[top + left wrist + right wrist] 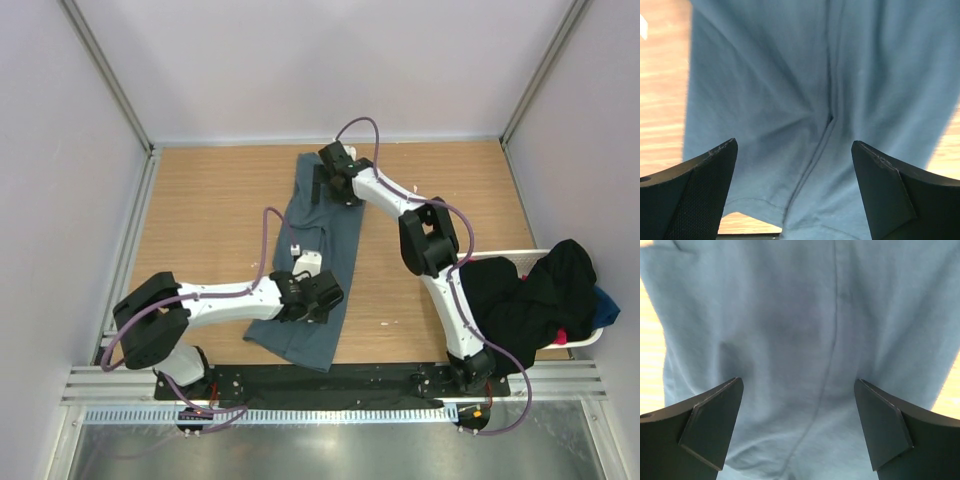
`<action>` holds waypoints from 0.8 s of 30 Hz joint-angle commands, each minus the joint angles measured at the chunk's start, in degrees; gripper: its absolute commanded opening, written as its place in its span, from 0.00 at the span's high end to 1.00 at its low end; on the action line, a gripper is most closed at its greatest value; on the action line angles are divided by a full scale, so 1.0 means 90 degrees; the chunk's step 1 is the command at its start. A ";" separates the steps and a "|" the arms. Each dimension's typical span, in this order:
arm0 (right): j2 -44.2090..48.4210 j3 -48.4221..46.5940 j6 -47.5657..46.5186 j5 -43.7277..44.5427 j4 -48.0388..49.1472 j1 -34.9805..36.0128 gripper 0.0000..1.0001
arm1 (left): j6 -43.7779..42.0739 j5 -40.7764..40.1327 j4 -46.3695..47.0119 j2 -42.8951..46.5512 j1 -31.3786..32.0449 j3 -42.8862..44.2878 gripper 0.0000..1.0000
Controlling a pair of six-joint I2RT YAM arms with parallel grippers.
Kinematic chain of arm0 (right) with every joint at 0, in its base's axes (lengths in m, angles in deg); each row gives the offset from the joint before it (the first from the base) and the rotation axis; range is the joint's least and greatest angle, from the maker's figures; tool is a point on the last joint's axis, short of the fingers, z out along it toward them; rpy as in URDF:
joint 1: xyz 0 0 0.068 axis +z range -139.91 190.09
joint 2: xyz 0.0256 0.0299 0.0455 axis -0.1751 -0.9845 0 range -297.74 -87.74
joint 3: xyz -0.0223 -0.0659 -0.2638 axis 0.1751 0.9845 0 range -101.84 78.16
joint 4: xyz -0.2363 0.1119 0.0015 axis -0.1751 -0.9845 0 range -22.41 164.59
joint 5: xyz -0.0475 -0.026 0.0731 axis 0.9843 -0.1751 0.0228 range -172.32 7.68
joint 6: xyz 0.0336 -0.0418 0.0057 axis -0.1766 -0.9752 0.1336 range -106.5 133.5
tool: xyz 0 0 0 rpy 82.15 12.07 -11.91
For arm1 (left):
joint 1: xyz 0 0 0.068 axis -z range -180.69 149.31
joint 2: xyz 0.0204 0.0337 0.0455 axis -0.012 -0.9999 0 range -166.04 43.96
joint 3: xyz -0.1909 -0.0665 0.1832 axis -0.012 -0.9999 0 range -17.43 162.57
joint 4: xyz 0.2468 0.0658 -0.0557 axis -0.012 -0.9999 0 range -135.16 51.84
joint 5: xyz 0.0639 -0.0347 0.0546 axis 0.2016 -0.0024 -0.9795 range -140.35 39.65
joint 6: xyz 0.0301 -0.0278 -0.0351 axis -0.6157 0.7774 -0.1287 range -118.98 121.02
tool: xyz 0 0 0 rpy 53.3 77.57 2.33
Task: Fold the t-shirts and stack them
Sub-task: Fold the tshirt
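A slate blue-grey t-shirt (318,250) lies folded into a long narrow strip down the middle of the wooden table, running from far to near. My left gripper (325,292) hovers over its near end, jaws open; the left wrist view shows the cloth (805,100) with a seam between the two wide-apart fingers. My right gripper (330,180) is over the far end, also open, with the cloth (805,340) filling the gap and nothing pinched. More t-shirts (535,295), mostly black with bits of blue and red, are heaped at the right.
The heap sits in a white plastic laundry basket (520,255) at the table's right edge. Walls enclose the wooden table (210,220) at the back and both sides. A black rail (330,380) with the arm bases runs along the near edge.
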State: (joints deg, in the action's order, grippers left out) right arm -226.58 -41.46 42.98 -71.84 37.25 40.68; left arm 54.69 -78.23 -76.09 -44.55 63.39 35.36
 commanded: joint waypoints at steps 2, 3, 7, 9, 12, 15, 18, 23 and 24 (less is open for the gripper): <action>-0.0410 -0.0244 0.0085 -0.0139 0.0165 0.0010 0.00 | 0.1026 0.0440 0.0201 -0.0234 0.0010 -0.0377 0.03; -0.0548 -0.0487 0.0065 -0.0187 0.0145 0.0009 0.00 | 0.1628 0.0557 0.0201 -0.0331 0.0010 -0.0455 0.03; -0.1173 -0.1278 -0.0052 -0.0188 -0.0020 0.0009 0.00 | 0.2833 0.1008 -0.0254 -0.0546 0.0058 -0.0603 0.04; -0.1427 -0.1621 -0.0101 -0.0149 -0.0050 0.0000 0.00 | 0.3195 0.0978 -0.0530 -0.0527 0.0136 -0.0573 0.04; -0.1516 -0.1729 -0.0130 -0.0081 0.0125 0.0000 0.00 | 0.4181 0.0969 -0.0736 -0.0264 0.0468 -0.0671 0.04; -0.1584 -0.1768 -0.0121 -0.0177 0.0301 0.0000 0.00 | 0.4369 0.0803 -0.0746 -0.0175 0.0703 -0.0583 0.04; -0.1662 -0.1924 -0.0101 -0.0343 0.0292 0.0000 0.00 | 0.4242 0.0735 -0.0766 -0.0438 0.0703 -0.0369 0.04; -0.1595 -0.2129 -0.0140 -0.0559 0.0341 0.0019 0.00 | 0.3453 0.0540 -0.0795 -0.0790 0.0703 0.0168 0.02; -0.1555 -0.2149 -0.0150 -0.0569 0.0331 0.0029 0.00 | 0.3335 0.0471 -0.0766 -0.0829 0.0703 0.0237 0.02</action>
State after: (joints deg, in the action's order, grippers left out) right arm -237.77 -59.55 42.10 -74.64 39.13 41.09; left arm 86.05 -76.20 -82.25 -49.84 69.00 36.26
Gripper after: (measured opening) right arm 0.996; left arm 0.979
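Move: Spread open over the near part of the t-shirt, the left hand has the slanting near hem about 8 cm back and 5 cm to its left, roughly 3 cm below; the table's near edge runs about 11 cm straight behind. The right hand, low on the far part, has the shirt's far end some 8 cm ahead and 2 cm left, 2 cm below, and a loose fold about 10 cm back and 4 cm left. Pressing its open fingertips down onto the near part after sinking about 2.5 cm, the left hand twists some 20 degrees counter-clockwise and drags back about 4 cm towards the hem, with a slight shift right. Meanwhile the right hand, open and still low on the cloth, sweeps forward and left about 5 cm each way towards the far end. ##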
